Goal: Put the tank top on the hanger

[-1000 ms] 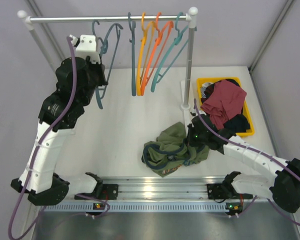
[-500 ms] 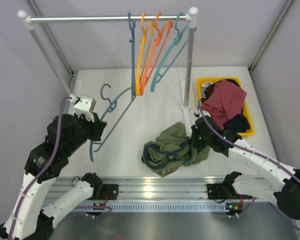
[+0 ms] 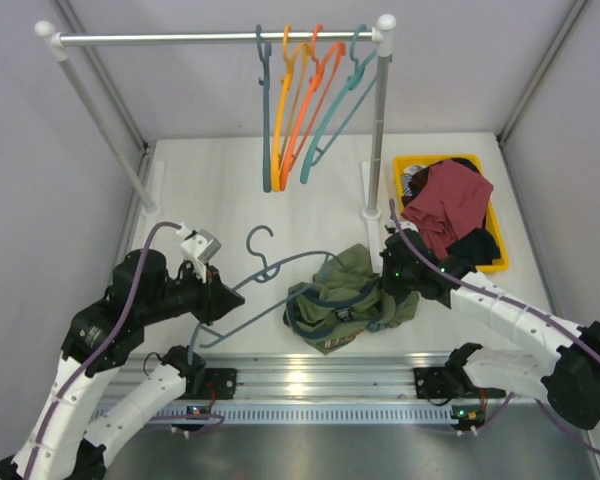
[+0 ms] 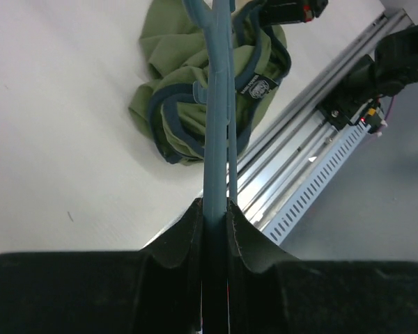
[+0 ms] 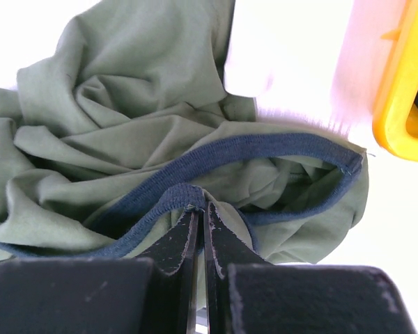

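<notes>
The olive-green tank top (image 3: 345, 292) lies crumpled on the table just ahead of the near rail. My right gripper (image 3: 388, 282) is shut on its dark teal trim at the right side; the right wrist view shows the gripper (image 5: 200, 203) pinching a fold of that trim on the tank top (image 5: 125, 90). My left gripper (image 3: 223, 303) is shut on the slate-teal hanger (image 3: 280, 265), held low and tilted, hook up-left, one arm reaching to the top's left edge. In the left wrist view the hanger (image 4: 216, 125) runs from the gripper (image 4: 214, 209) across the tank top (image 4: 174, 76).
A clothes rack (image 3: 220, 38) at the back carries orange and teal hangers (image 3: 300, 100); its right post (image 3: 378, 130) stands beside a yellow bin (image 3: 492, 262) holding a maroon garment (image 3: 448, 200). A metal rail (image 3: 310, 382) runs along the near edge.
My left arm has come down from the rack with the hanger, swinging low and right until the hanger reaches the tank top. The right gripper has stayed on the top.
</notes>
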{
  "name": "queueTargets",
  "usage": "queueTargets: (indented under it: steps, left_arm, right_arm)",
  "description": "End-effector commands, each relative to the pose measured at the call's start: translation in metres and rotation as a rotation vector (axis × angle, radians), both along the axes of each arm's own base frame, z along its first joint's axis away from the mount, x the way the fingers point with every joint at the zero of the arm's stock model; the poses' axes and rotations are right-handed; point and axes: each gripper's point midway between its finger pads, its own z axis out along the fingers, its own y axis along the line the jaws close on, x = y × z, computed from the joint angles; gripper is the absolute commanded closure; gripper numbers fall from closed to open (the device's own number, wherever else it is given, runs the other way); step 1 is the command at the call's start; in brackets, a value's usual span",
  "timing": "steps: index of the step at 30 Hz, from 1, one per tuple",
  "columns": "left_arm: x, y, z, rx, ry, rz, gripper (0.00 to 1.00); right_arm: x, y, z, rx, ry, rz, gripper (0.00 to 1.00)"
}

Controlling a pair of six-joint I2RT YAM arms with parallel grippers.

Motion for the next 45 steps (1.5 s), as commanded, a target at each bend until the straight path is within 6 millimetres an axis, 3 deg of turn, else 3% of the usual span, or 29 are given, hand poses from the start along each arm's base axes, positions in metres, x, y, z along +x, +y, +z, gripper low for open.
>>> queueTargets:
  steps: [1, 17, 36, 42, 45]
  left_arm:
    - [-0.018, -0.014, 0.007, -0.074, 0.043, -0.104, 1.00]
    - [-0.009, -0.038, 0.004, -0.106, 0.094, -0.199, 1.00]
    - [0.004, -0.070, -0.010, -0.075, 0.080, -0.260, 1.00]
    - [0.019, -0.073, -0.018, -0.004, 0.018, -0.198, 1.00]
    - [0.020, -0.072, -0.012, -0.003, -0.001, -0.200, 1.00]
  right_arm:
    - [0.015, 0.008, 0.027, 0.036, -0.067, -0.005, 1.00]
    - [0.016, 0.007, 0.055, 0.059, -0.108, 0.000, 1.00]
    - [0.015, 0.008, 0.069, 0.062, -0.111, 0.012, 1.00]
    - [0.012, 0.004, 0.069, 0.054, -0.111, 0.014, 1.00]
    - [0.010, 0.000, 0.068, 0.043, -0.111, 0.007, 1.00]
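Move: The left hand holds the blue hanger high up; the middle of the tank top lies about 22 cm to its right, 6 cm ahead and 22 cm below. From the right hand, already pinching the garment's navy-edged opening, the tank top's middle is roughly 8 cm left, 4 cm back and 4 cm below. The rack foot is about 12 cm ahead and 2 cm left of that hand, the yellow bin some 17 cm ahead and 15 cm to its right. The left hand keeps its grip on the hanger and, after drawing back slightly, swings it about 7 cm to the right and some 3 cm down, turning clockwise by about 15 degrees and tipping a little downward, so that the hanger's free end goes towards the edge pinched by the right hand. Meanwhile the right hand, its fingers still shut on the navy trim, rises about 4.5 cm nearly straight up, holding the opening up for the hanger. ##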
